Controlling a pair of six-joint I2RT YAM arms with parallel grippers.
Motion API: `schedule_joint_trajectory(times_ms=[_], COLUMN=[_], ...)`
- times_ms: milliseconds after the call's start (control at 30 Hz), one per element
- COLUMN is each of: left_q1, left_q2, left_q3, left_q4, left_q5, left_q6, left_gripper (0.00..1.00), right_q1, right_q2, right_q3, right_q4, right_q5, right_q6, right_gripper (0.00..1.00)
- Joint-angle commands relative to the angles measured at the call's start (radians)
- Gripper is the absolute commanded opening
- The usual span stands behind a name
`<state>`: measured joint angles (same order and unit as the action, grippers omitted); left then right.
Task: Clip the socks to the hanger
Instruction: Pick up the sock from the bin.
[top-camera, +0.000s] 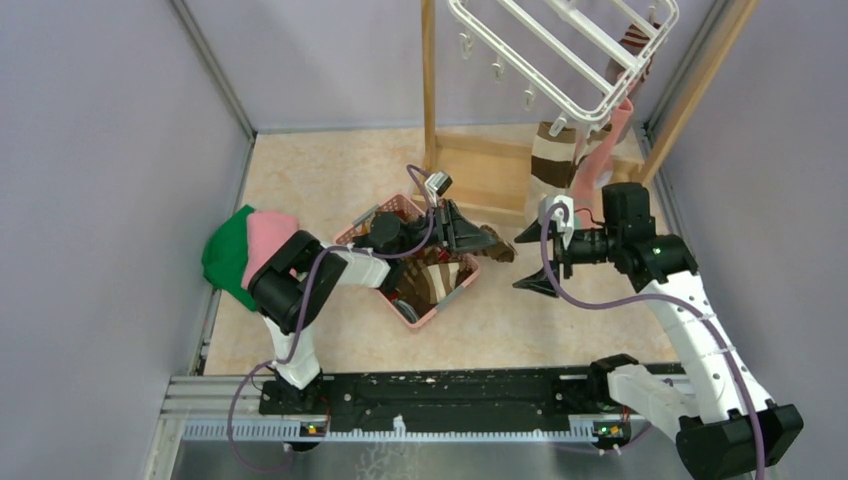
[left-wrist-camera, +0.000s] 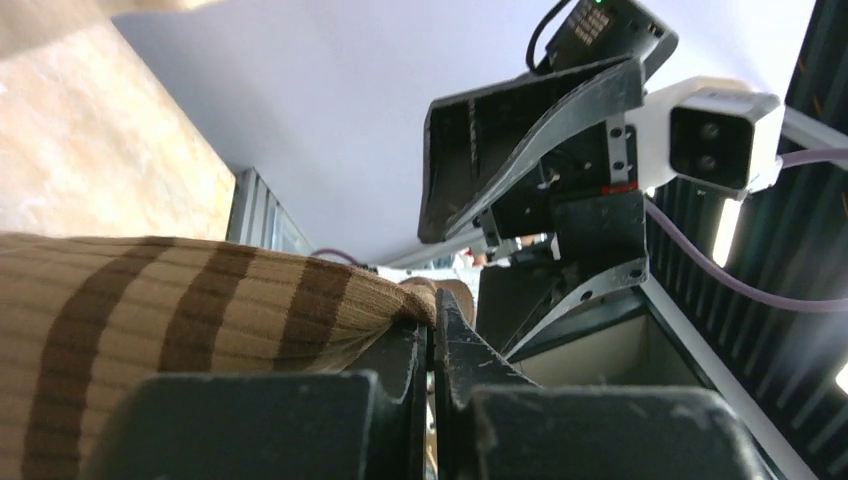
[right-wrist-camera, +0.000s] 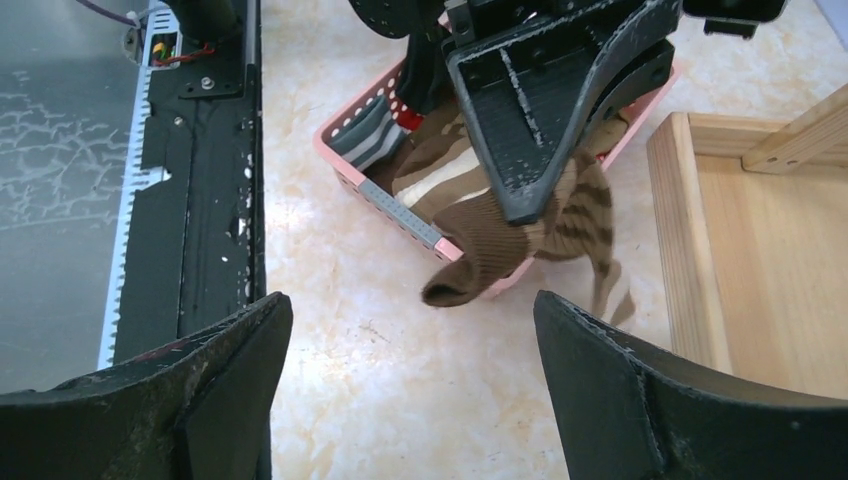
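My left gripper (top-camera: 487, 240) is shut on a brown and tan striped sock (right-wrist-camera: 520, 238), which sticks out past the right end of the pink basket (right-wrist-camera: 372, 196). The same sock (left-wrist-camera: 200, 300) drapes over the left finger in the left wrist view. My right gripper (top-camera: 520, 263) stands wide open just right of that sock, with nothing between its fingers (right-wrist-camera: 215, 385). The white hanger (top-camera: 570, 60) hangs at the top right. A brown and cream striped sock (top-camera: 550, 160) and a pink sock (top-camera: 606, 150) dangle beneath it.
More socks (right-wrist-camera: 415, 165) lie in the basket. Folded green and pink cloths (top-camera: 240, 255) sit at the left wall. The wooden stand (top-camera: 480, 160) rises behind the basket, its base (right-wrist-camera: 760, 240) close to the right gripper. A black rail (top-camera: 450, 390) runs along the near edge.
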<state>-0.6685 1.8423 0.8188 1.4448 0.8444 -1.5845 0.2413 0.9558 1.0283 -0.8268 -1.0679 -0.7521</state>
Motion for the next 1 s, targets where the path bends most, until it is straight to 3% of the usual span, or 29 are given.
schedule_joint_trajectory(times_ms=[0,333,700,767,933,967], left_q1=[-0.006,-0.046,-0.050,-0.050,-0.050,-0.049], left_q2=[-0.016,-0.026,-0.010,-0.008,-0.018,-0.020], left_q3=[-0.002,-0.003,0.007,0.005,-0.010,-0.015], left_q4=[0.230,0.219,0.265,0.274,0.279,0.277], left_q5=[-0.178,-0.290,-0.287,-0.288,-0.287,-0.286], left_q6=[0.004,0.025,-0.020,-0.025,-0.024,-0.021], left_gripper=[0.00,0.00,0.00,0.00,0.00,0.00], right_q1=[-0.002,0.017,0.018,0.017,0.017,0.016], right_q2=[0.004,0.048,0.038,0.036,0.033,0.032], right_q3=[-0.030,-0.064,-0.086,-0.087,-0.077,-0.074], right_q4=[0.171,0.351,0.371,0.371,0.364,0.359], right_q5=[-0.027,-0.001,0.112,0.127,0.146,0.146], right_q6=[0.120,0.298,0.268,0.263,0.246,0.244], right_gripper=[0.88,0.72,0.50,0.39,0.01,0.00])
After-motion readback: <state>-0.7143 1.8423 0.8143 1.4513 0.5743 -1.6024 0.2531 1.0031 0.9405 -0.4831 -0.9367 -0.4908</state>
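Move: Just beyond the left fingers, the free end of the brown striped sock that they hold sticks out about 3 cm to their right, 1 cm back and 2 cm lower. From the open right hand it lies some 3 cm ahead, 3 cm left and 2 cm below. The bin is roughly 25 cm left of the right hand, 2 cm ahead and 20 cm below; the hanging striped sock is about 17 cm ahead, 6 cm to its right, near hand height. Bringing its wide-open fingers about 5 cm forward to the sock's free end, the right hand turns some 10 degrees clockwise and shuts on the way, fastest at the finish, newly pinching the brown fabric. The left hand keeps its grip, shifts about 3 cm forward and slightly up early on while turning roughly 10 degrees counter-clockwise, then holds still. ##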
